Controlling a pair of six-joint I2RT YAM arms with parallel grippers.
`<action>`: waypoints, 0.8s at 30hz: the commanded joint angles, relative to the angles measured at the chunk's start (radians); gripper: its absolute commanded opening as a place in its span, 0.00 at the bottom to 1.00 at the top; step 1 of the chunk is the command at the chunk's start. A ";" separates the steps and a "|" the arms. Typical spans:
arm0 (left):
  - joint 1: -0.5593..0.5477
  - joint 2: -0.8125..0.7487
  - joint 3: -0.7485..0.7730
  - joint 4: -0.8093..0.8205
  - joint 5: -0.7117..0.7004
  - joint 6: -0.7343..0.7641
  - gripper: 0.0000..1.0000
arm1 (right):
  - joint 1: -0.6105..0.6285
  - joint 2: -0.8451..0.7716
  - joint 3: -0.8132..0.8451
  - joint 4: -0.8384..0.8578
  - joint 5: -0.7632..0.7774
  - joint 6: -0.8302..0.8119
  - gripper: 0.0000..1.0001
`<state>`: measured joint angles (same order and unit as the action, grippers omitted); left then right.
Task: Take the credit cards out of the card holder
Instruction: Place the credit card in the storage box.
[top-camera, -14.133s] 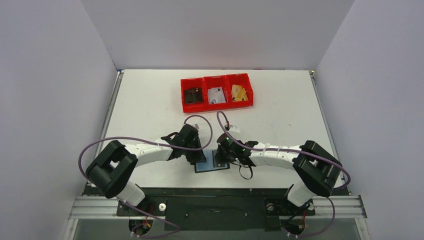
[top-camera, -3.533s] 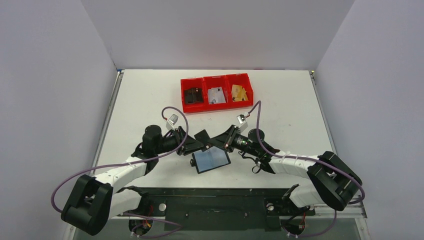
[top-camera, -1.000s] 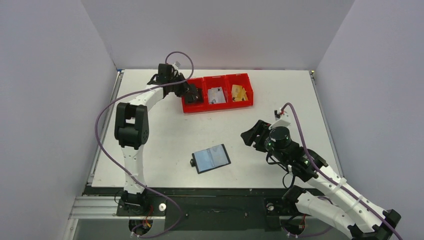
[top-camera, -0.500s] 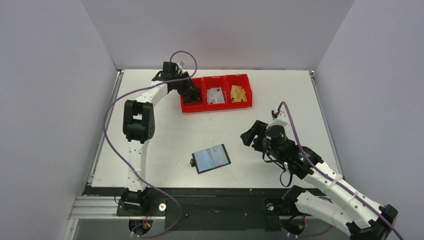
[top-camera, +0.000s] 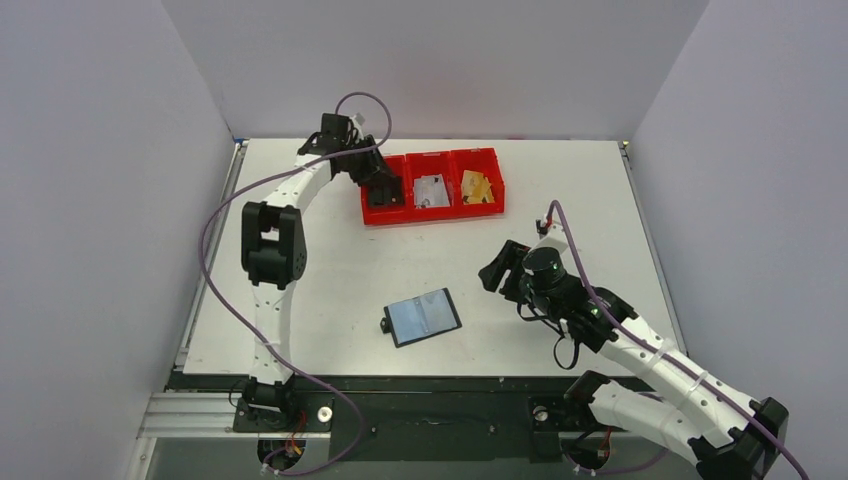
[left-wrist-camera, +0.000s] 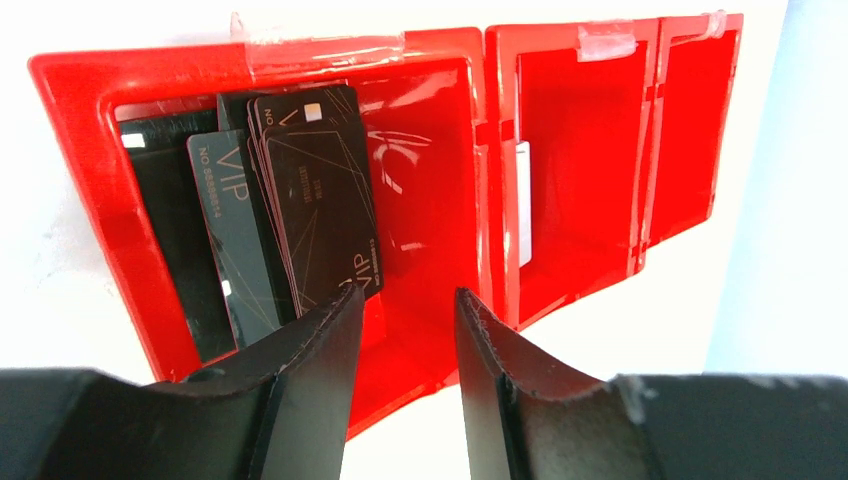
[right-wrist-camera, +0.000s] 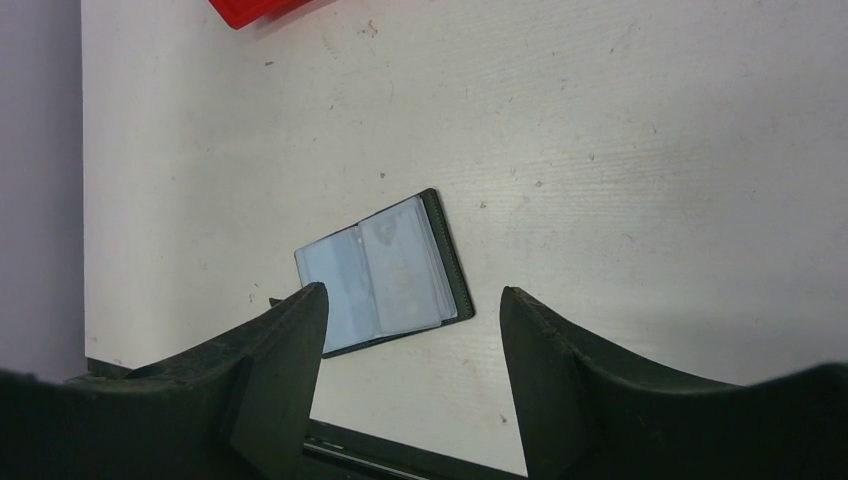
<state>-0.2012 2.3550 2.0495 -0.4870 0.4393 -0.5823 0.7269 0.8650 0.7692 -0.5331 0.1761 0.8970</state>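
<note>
The black card holder (top-camera: 423, 316) lies open on the table, its bluish clear sleeve up; it also shows in the right wrist view (right-wrist-camera: 383, 275). Black credit cards (left-wrist-camera: 300, 210) lie stacked in the left red bin (left-wrist-camera: 90, 180). My left gripper (left-wrist-camera: 408, 305) hovers over that bin, open and empty; the top view shows it (top-camera: 385, 183) at the bin's left compartment. White-grey cards (top-camera: 433, 190) and gold cards (top-camera: 478, 186) fill the other two compartments. My right gripper (right-wrist-camera: 412, 300) is open and empty, above the table to the right of the holder (top-camera: 497, 270).
The three red bins (top-camera: 432, 206) stand in a row at the back of the white table (top-camera: 300, 260). Grey walls close in left, right and back. The table's near edge has a black rail (top-camera: 430, 385).
My left gripper has stayed over the left bin, shifting slightly. My right arm has moved a little toward the left and back. The holder has not moved.
</note>
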 joint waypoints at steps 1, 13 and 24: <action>0.004 -0.182 -0.042 -0.006 -0.021 -0.010 0.37 | -0.005 0.017 0.047 0.016 0.027 -0.022 0.60; -0.061 -0.585 -0.528 0.093 -0.042 -0.081 0.41 | -0.011 0.044 0.000 0.043 0.045 -0.031 0.60; -0.241 -0.850 -0.863 0.117 -0.135 -0.107 0.41 | -0.014 0.089 -0.066 0.105 0.043 -0.020 0.59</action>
<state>-0.3996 1.5906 1.2602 -0.4126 0.3614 -0.6636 0.7193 0.9302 0.7258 -0.4881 0.1951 0.8745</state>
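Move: The card holder lies open on the table about 35 cm back from the empty left hand, some 6 cm to its right and 10 cm lower. The storage box's left compartment, with the black cards, is almost under that hand, about 1 cm ahead, 2 cm left and 8 cm down; the white-card compartment sits some 9 cm right and 1 cm ahead. From the right hand the card holder is about 13 cm left, 1 cm back and 18 cm below. The black cards are left behind in the box: the left hand lifts about 9 cm as it draws back, then sweeps on back towards the open card holder, some 20 cm in all, veering slightly right and sinking a little at the end. Its fingers stay partly open and empty, with hardly any turn of the wrist. The right hand, open, sinks about 3 cm beside the holder. ##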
